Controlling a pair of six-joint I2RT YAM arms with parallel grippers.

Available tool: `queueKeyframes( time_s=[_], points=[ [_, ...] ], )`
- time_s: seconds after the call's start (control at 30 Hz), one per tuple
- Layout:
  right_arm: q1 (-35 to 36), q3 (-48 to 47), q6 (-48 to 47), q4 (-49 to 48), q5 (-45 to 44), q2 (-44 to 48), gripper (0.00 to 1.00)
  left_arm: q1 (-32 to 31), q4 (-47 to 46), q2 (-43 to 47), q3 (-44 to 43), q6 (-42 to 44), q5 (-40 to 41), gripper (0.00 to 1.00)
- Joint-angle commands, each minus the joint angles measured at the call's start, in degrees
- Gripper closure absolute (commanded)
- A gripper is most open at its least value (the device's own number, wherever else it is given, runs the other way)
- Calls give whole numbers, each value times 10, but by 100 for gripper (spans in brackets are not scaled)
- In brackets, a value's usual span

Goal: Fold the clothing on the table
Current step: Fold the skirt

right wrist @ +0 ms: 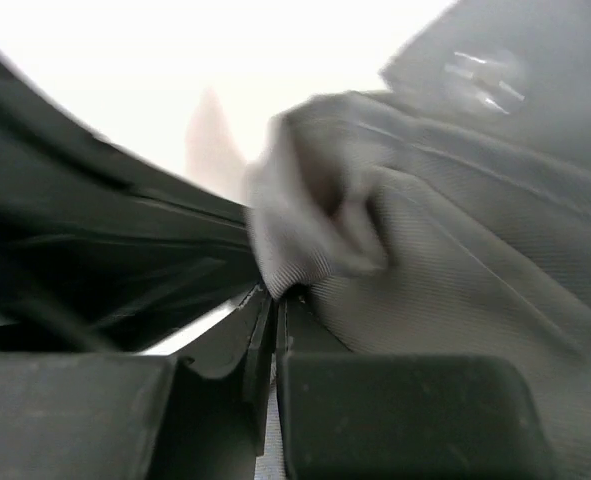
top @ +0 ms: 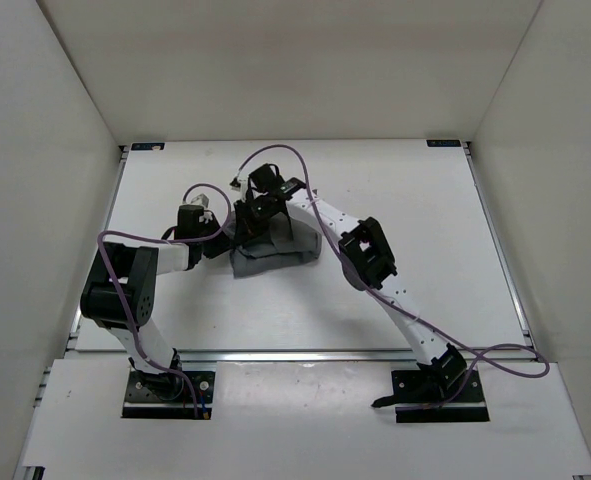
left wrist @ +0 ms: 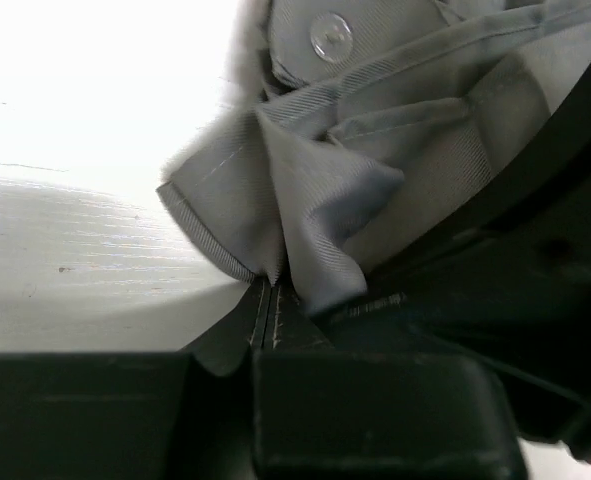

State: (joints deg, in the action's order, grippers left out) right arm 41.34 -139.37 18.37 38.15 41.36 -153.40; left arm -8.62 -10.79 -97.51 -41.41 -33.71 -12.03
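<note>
The clothing (top: 280, 250) is a grey skirt, bunched into a small heap near the middle of the white table (top: 415, 210). My left gripper (top: 231, 237) reaches it from the left and my right gripper (top: 259, 214) from the right; the two sit close together over the heap's left end. In the left wrist view the left gripper (left wrist: 272, 287) is shut on a hemmed fold of the clothing (left wrist: 315, 190), with a clear button (left wrist: 332, 37) above. The right wrist view shows the right gripper (right wrist: 280, 296) shut on a bunched edge of the clothing (right wrist: 435, 270).
White walls stand round the table on the left, back and right. Metal rails (top: 497, 240) run along its edges. Purple cables (top: 275, 152) loop above both arms. The other arm's black body fills one side of each wrist view (left wrist: 535, 230) (right wrist: 85, 260).
</note>
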Motion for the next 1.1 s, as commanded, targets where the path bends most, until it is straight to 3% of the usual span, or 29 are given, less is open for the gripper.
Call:
queueKeyframes(
  time_s=[0.0, 0.1, 0.37, 0.6, 0.73, 0.83, 0.97, 1.07],
  points=[
    [18, -21, -40, 117, -152, -11, 100, 2, 11, 11, 12, 0, -2, 95],
    [32, -21, -48, 152, -240, -12, 100, 1, 9, 14, 12, -6, -5, 95],
    [3, 3, -38, 236, -456, 12, 100, 1, 9, 32, 5, -6, -26, 75],
    [-64, 235, -32, 180, -523, 161, 100, 12, -56, 60, 6, -39, -138, 71],
    [-94, 362, -26, 128, -550, 247, 99, -5, -47, 93, -9, -37, -129, 72],
    [-93, 365, -32, 131, -556, 262, 100, -9, -49, 117, -2, -50, -129, 73],
    [-70, 303, -34, 138, -516, 211, 100, -13, -27, 156, 3, -41, -105, 74],
    [-45, 151, -25, 182, -496, 128, 100, -14, -10, 180, 9, -36, -92, 74]
  ],
)
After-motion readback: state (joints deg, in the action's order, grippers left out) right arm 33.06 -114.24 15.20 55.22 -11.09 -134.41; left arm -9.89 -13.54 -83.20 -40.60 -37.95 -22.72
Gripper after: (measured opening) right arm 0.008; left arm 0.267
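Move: The skirt lies folded over, its middle about 8 cm to the right of the right hand, 2 cm nearer the base and 4 cm lower; its left corner, in the left fingers, is some 3 cm to the right hand's left, level in reach and about 3 cm lower. The clear table it is taken to is about 26 cm right and 4 cm ahead, 5 cm below. From the left hand the skirt's middle lies about 12 cm right, 2 cm back, at the same height. The folded skirt, still pinched at its corner by the shut right fingers, is first pressed some 2 cm down beside the left hand, then drawn about 28 cm to the right and slightly forward, easing back 2 cm left at the end, while the right wrist swings about 60 degrees until its fingers point nearly straight down. The left fingers open about a quarter, let go and rise 10 cm, drifting 4 cm right. ##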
